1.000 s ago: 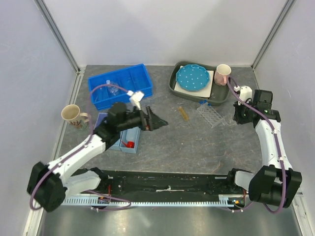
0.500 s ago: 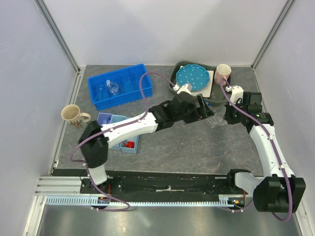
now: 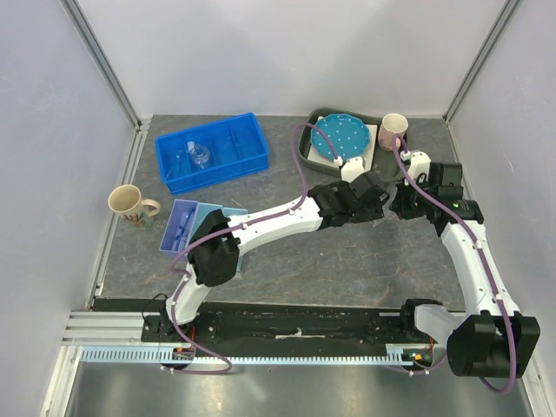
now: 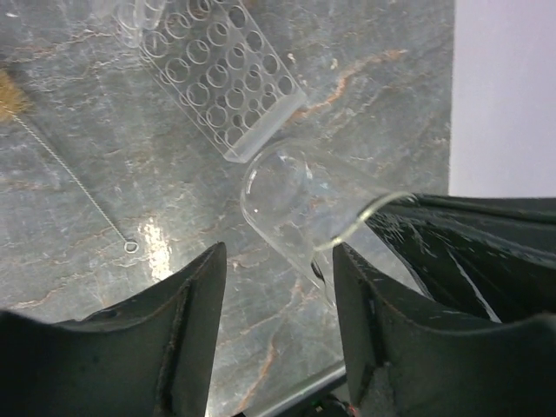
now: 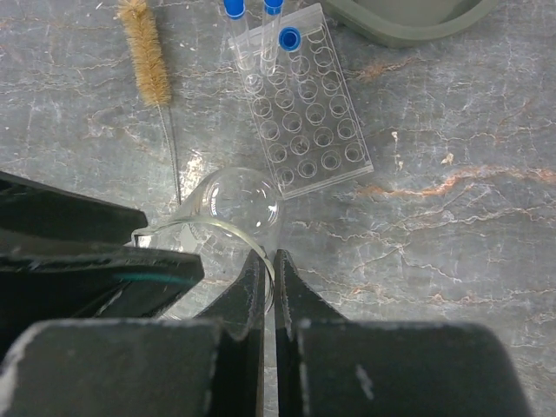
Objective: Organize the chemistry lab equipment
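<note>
A clear glass beaker [image 5: 230, 213] lies tilted just above the grey table, its thin rim pinched by my shut right gripper [image 5: 274, 261]. My left gripper [image 4: 280, 252] has reached across to it. Its jaws stand apart at the beaker [image 4: 291, 204], with a gap showing on one side only. In the top view the two grippers meet at the right, left gripper [image 3: 379, 198] beside right gripper [image 3: 401, 204]. Just beyond the beaker lies the clear tube rack [image 5: 304, 113] holding blue-capped tubes [image 5: 261, 30]. An amber brush [image 5: 148, 52] lies to its left.
A blue bin [image 3: 234, 161] at the back left holds a glass flask [image 3: 200, 156]. A polka-dot plate [image 3: 339, 136] sits on a green tray [image 3: 306, 149], with a pink mug [image 3: 393, 130] beside it. A beige mug [image 3: 128, 204] and pale blue trays [image 3: 184, 228] are at the left.
My left arm has swung from the left side across the table to the beaker by the right gripper, and its jaws have narrowed. The right gripper has stayed shut, shifting slightly.
</note>
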Motion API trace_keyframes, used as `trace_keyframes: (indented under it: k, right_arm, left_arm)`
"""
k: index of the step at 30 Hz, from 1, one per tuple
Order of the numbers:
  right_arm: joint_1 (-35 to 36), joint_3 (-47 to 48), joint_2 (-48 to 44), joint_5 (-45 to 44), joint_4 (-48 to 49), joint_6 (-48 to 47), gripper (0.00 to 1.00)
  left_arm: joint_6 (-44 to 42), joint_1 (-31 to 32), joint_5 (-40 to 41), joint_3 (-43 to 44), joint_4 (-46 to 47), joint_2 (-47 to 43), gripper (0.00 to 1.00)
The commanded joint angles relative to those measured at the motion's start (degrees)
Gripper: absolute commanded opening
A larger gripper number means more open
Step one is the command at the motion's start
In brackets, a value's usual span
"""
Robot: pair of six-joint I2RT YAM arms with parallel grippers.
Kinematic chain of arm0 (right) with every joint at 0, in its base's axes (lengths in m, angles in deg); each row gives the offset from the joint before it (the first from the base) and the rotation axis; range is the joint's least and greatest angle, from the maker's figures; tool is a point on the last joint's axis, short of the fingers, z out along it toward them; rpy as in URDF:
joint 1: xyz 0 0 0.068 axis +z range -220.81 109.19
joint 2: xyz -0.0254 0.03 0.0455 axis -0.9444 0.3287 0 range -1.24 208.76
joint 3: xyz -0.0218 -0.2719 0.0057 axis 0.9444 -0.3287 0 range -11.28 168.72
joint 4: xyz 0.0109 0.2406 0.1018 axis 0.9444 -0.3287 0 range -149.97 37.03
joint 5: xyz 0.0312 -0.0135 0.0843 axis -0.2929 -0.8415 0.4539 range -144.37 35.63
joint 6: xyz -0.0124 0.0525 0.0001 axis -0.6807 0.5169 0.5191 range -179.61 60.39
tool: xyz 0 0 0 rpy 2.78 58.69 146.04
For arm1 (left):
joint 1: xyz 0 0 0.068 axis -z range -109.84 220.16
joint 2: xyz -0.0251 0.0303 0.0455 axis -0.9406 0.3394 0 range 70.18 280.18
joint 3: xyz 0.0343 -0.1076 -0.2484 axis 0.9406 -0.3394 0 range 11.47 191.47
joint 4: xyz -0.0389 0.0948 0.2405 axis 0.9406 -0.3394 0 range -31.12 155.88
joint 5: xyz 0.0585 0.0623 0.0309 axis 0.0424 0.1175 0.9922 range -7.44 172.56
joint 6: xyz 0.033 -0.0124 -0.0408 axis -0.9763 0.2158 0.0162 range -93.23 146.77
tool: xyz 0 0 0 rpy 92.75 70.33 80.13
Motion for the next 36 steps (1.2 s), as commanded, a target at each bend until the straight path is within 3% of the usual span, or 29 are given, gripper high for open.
trace_keyframes:
  k: [1, 9, 10, 13, 21, 30, 36]
  right_arm:
    - [0.19, -0.19, -1.44, 2.02, 2.49, 1.92, 0.0]
    - [0.28, -1.77, -3.19, 4.48, 3.64, 2.27, 0.01]
    - [0.19, -1.95, -3.46, 5.44, 4.07, 2.36, 0.01]
    - [0.28, -2.21, -4.25, 7.81, 4.34, 2.45, 0.03]
    - [0.19, -3.88, -6.88, 18.17, 3.91, 0.43, 0.15]
    - [0.37, -5.29, -9.87, 25.92, 3.02, -3.17, 0.42]
    - [0.37, -4.59, -11.46, 27.86, 2.41, -5.19, 0.55]
  left_arm:
    - [-3.46, 0.94, 7.63, 5.68, -4.45, 2.38, 0.54]
    - [-8.29, 1.82, 11.77, 10.17, -7.52, 5.37, 0.28]
    - [-8.82, 1.91, 11.68, 10.34, -7.53, 5.55, 0.2]
    - [-10.32, 1.91, 11.24, 10.17, -7.53, 5.64, 0.09]
    - [-14.79, 1.82, 12.82, 7.98, -5.6, 3.28, 0.03]
    - [-24.21, -0.02, 5.28, -13.53, 15.38, -9.45, 0.02]
    - [-24.39, -3.79, -2.28, -21.02, 19.1, -13.87, 0.02]
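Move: The glass beaker is still gripped by its rim in the right fingers; its middle lies about 3 cm right of the left hand, 1 cm ahead and 3 cm below. From the right hand it is roughly 3 cm left, 1 cm ahead and 3 cm below. The clear tube rack lies on the table, about 8 cm ahead of the left hand and 3 cm right, with the bottle brush some 7 cm ahead and 10 cm left, both around 12 cm below. The left hand, already with its open fingers about the near-left side of the beaker's rim, stays almost in place while they shut and pinch the glass wall, tilting to lift its left side; then it carries the beaker about 5 cm left and 3 to 4 cm down, turning a little clockwise. The right hand keeps its pinch until the left has closed, then opens to about half and comes free of the rim, going left some 6 cm, back 4 cm and up 3 to 4 cm, while turning roughly 20 degrees counter-clockwise. ##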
